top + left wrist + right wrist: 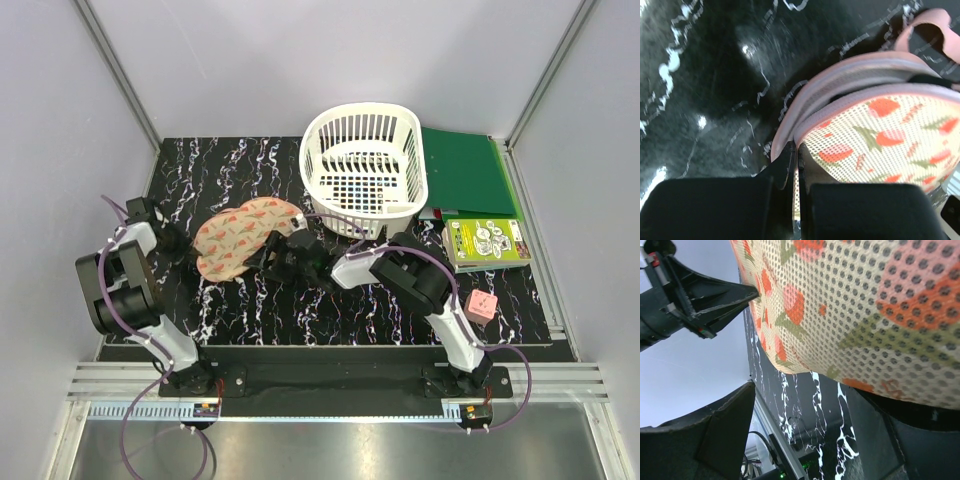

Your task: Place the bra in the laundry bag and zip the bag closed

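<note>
The laundry bag (240, 235), peach-pink with a tulip print, lies left of centre on the black marbled table. My left gripper (185, 244) is shut on its left rim; the left wrist view shows the fingertips (797, 150) pinching mesh and pink trim (840, 75). My right gripper (264, 252) sits at the bag's right end, open. In the right wrist view the mesh (865, 305) hangs over the wide gap (802, 390). A black strip (927, 80) between the zipper trims looks like the bra, mostly hidden.
A white slotted basket (312, 150) stands right behind the bag. Green folders (465, 170) and a printed booklet (487, 243) lie at the back right. A small pink cube (481, 306) sits by the right arm. Grey walls enclose the table.
</note>
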You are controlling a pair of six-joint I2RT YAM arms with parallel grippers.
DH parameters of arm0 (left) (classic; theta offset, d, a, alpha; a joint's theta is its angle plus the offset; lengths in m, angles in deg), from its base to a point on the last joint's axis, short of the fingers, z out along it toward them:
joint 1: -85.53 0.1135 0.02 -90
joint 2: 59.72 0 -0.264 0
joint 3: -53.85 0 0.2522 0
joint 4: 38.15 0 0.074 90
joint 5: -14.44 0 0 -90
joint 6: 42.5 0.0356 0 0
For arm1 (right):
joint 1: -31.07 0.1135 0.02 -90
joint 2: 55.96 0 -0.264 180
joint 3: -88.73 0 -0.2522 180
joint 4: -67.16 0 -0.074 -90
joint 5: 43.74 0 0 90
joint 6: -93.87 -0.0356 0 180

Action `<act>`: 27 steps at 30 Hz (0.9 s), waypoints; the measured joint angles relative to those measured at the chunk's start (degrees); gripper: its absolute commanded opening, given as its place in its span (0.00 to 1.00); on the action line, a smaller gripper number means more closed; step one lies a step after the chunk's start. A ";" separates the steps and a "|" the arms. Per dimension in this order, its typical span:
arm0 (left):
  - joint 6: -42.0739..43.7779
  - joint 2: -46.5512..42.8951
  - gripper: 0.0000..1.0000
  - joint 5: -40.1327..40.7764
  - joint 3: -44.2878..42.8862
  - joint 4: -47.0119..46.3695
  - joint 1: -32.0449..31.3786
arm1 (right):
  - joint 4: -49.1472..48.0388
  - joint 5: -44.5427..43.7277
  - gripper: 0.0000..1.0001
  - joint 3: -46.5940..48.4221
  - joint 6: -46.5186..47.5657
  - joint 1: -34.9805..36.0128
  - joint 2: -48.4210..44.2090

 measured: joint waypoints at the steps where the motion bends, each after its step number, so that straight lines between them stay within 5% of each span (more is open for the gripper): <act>1: 0.00 0.87 0.00 0.00 -0.35 -0.13 0.17 | 0.07 0.15 0.80 0.50 -0.02 0.00 0.37; 15: -0.04 5.60 0.00 -1.92 -2.23 -1.16 0.68 | 3.69 0.33 0.75 10.69 1.38 0.35 6.21; 27: 0.00 5.53 0.00 -1.90 -2.21 -1.22 0.68 | 7.72 0.28 0.49 22.49 5.70 1.77 13.49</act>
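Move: The right hand hovers open by the near side of the laundry bag. The bag's left end, where the left fingertips are, lies about 11 cm to its left, roughly level in reach and some 3 cm lower. The bag's middle is about 3 cm ahead and 3 cm left of the right hand, and the laundry basket roughly 18 cm ahead and 24 cm right. From the left hand, that left end is directly below, 1 or 2 cm down. Leftward along the bag's near side, the right hand slides about 6.5 cm, with some 2 cm forward, towards the shut left fingertips, its fingers closing partway around the bag's edge. The left hand sinks about 1.5 cm with a slight forward creep, then stays, its closed tips pressing down on the bag's left end. ##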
